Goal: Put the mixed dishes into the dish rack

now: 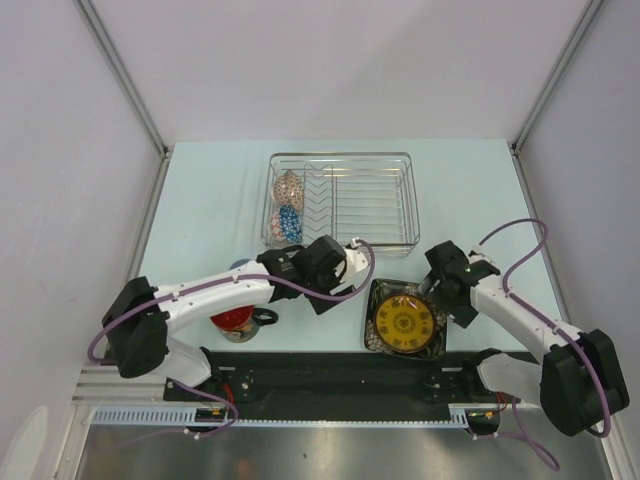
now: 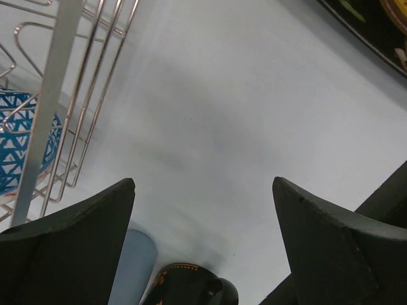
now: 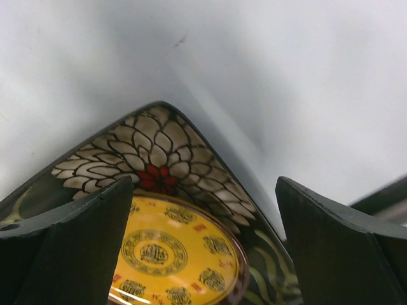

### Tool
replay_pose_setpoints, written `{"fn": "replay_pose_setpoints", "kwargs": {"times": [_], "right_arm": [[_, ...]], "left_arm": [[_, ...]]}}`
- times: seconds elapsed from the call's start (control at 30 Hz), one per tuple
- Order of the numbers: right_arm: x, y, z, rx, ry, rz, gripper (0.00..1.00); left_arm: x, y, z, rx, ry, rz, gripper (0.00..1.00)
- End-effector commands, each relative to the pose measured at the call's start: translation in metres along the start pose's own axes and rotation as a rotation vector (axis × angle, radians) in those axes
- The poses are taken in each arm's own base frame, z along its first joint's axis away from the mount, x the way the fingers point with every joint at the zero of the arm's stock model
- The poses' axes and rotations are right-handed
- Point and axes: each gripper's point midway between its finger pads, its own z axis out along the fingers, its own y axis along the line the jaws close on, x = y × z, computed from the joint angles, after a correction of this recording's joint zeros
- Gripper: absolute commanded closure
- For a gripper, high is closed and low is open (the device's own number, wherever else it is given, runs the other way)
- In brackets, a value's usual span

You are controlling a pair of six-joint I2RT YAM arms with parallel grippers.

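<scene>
The dish rack [image 1: 372,200] stands at the table's back middle, and its wires [image 2: 76,101] show in the left wrist view. In its left part stand the reddish-white bowl [image 1: 289,187] and the blue-patterned bowl [image 1: 288,224] [image 2: 19,146]. My left gripper [image 1: 338,280] [image 2: 203,190] hangs open and empty over bare table just in front of the rack. To its left sit the light-blue cup [image 1: 240,265] [image 2: 133,267], partly hidden by the arm, and the red-inside mug [image 1: 235,322] [image 2: 191,286]. The dark square plate [image 1: 404,320] [image 3: 165,241] lies front right. My right gripper [image 1: 434,288] [image 3: 203,190] is open over its far right corner.
The black base rail [image 1: 340,375] of the arms runs along the near edge. White walls close in the table [image 1: 200,200] on the left, back and right. The plate's corner [image 2: 369,25] shows at the upper right of the left wrist view.
</scene>
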Motion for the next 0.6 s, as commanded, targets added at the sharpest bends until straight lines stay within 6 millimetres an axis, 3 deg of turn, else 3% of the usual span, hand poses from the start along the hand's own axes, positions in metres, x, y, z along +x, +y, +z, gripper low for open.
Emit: {"fn": "replay_pose_setpoints", "kwargs": {"times": [0.0, 0.23, 0.4, 0.57], "right_arm": [[-0.002, 0.023, 0.013, -0.092, 0.003, -0.026, 0.00], [0.007, 0.059, 0.020, -0.233, 0.062, -0.102, 0.00], [0.035, 0.072, 0.021, -0.275, 0.152, -0.177, 0.00], [0.062, 0.093, 0.006, -0.330, 0.175, -0.203, 0.00]], "left_arm": [[-0.006, -0.002, 0.010, -0.013, -0.031, -0.006, 0.05], [-0.004, 0.003, 0.018, -0.038, -0.041, 0.040, 0.06], [0.001, 0.004, 0.019, -0.048, -0.041, 0.069, 0.06], [0.004, 0.004, 0.016, -0.047, -0.034, 0.080, 0.06]]}}
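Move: The square plate, with the yellow plate lying on its middle, is centred about 9 cm to the right hand's left and 4 cm back, some 3 cm below; its far right corner is close to the fingers. The rack's middle is roughly 26 cm left of that hand and 22 cm farther out. From the left hand the square plate is about 16 cm to the right, 5 cm back and 9 cm below. The right hand's open fingers come up against the square plate's right edge by its far right corner and push the plate left. The hand travels about 6 cm left and half that forward, sinking 2 cm early on and turning some 15 degrees counter-clockwise. The left hand, also open, sinks about 2.5 cm beside the plate's far left corner. ##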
